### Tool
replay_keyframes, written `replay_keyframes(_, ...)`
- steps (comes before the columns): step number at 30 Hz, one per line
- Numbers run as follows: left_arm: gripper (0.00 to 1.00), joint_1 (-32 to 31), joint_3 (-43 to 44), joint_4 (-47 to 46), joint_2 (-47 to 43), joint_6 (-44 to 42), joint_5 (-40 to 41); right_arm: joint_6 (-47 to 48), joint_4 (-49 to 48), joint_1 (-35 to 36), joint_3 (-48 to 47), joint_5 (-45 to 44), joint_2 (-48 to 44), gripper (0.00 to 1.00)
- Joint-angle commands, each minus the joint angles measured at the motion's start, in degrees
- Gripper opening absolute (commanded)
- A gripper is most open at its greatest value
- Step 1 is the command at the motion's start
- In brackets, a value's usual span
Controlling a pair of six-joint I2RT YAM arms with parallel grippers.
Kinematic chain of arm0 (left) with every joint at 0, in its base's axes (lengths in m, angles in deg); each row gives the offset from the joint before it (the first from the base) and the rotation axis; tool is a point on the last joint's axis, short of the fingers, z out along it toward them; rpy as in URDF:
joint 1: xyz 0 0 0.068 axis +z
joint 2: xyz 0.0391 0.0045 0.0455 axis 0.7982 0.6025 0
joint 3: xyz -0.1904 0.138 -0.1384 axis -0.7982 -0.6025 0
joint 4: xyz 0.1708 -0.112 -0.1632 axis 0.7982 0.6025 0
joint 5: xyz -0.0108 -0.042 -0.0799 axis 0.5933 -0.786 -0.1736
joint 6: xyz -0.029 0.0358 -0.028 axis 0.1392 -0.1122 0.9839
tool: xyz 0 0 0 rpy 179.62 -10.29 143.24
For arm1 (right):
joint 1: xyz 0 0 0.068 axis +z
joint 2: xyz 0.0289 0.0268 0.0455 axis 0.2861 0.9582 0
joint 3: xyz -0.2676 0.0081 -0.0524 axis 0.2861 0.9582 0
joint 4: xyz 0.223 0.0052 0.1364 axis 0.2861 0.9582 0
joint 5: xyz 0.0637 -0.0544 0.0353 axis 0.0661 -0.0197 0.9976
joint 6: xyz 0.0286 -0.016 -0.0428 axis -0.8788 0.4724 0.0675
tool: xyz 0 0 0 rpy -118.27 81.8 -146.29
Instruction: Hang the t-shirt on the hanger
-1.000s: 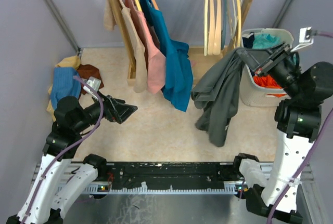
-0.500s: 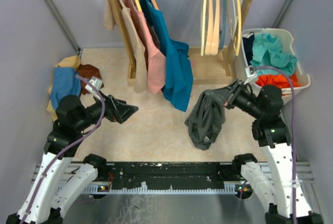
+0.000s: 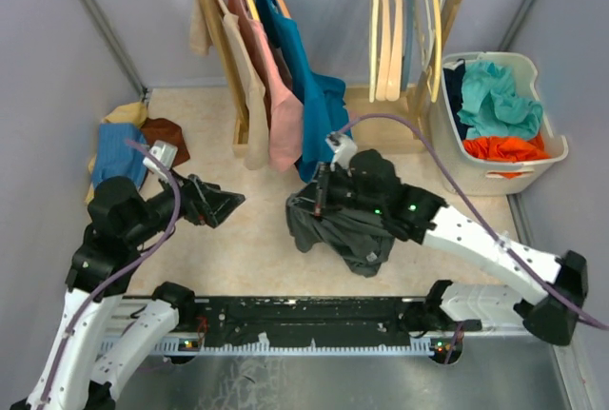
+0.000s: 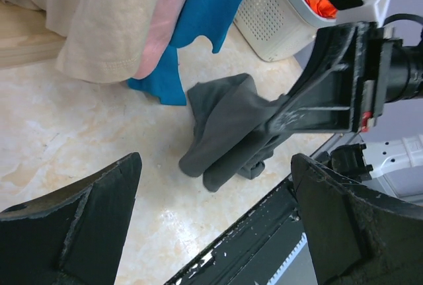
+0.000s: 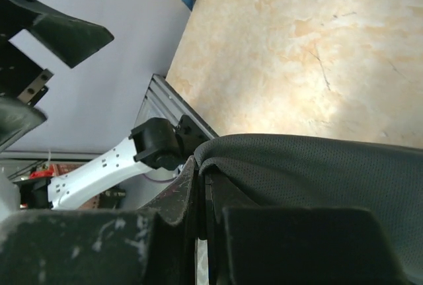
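The dark grey t-shirt hangs bunched from my right gripper, low over the middle of the floor. The right wrist view shows those jaws pressed together on a fold of the t-shirt. My left gripper stands open to the left of the cloth, apart from it, with nothing between its fingers. From the left wrist, the t-shirt droops ahead of the open left gripper. Several pale wooden hangers hang bare on the right of the rail; which one is the hanger I cannot tell.
A teal-blue shirt, a pink garment and a beige one hang on the rail's left half. A white laundry basket of clothes stands at the right. A pile of clothes lies at the left wall. The black base rail runs along the near edge.
My right arm has swung from the basket leftwards and down, carrying the t-shirt to the middle of the floor. The left arm has barely moved and stays open.
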Motion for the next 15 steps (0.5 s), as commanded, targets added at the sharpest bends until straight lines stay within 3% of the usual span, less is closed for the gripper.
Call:
replay_keyframes(1, 1.00, -0.36, 5.11, 3.87, -1.55, -2.12, 3.88, 3.92, -7.30, 5.95, -11.53, -4.89, 8.84, 0.00)
replay_keyframes(10, 1.00, -0.34, 14.53, 10.62, -3.40, -3.47, 7.97, 8.21, -4.71, 9.60, -25.44, 2.51, 26.14, 0.00)
replay_keyframes(11, 1.00, -0.36, 15.23, 11.05, -3.44, -3.48, 8.23, 8.86, -3.92, 9.91, -26.65, 4.03, 27.78, 0.04)
replay_keyframes(15, 1.00, -0.32, 16.25, 11.43, -3.44, -3.60, 8.51, 11.54, 0.85, 11.61, -28.05, 4.92, 30.98, 0.42)
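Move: The right gripper already pinches one end of the grey t-shirt, whose middle hangs some 7 cm to its right, 2 cm back and 12 cm below. The bare table patch it is taken to lies about 14 cm to the left and 25 cm down. The blue garment's hem is roughly 9 cm ahead, 5 cm right and 14 cm below. From the left gripper the t-shirt's middle is around 22 cm right, 2 cm back and 15 cm below. Sweep the right gripper about 14 cm straight left, drawing the pinched end of the t-shirt over the bare table towards the left gripper's side, and start opening the fingers only at the very end. Meanwhile lift the empty left gripper some 8 cm, easing it back and left, its fingers tipping up slightly and staying wide open. ##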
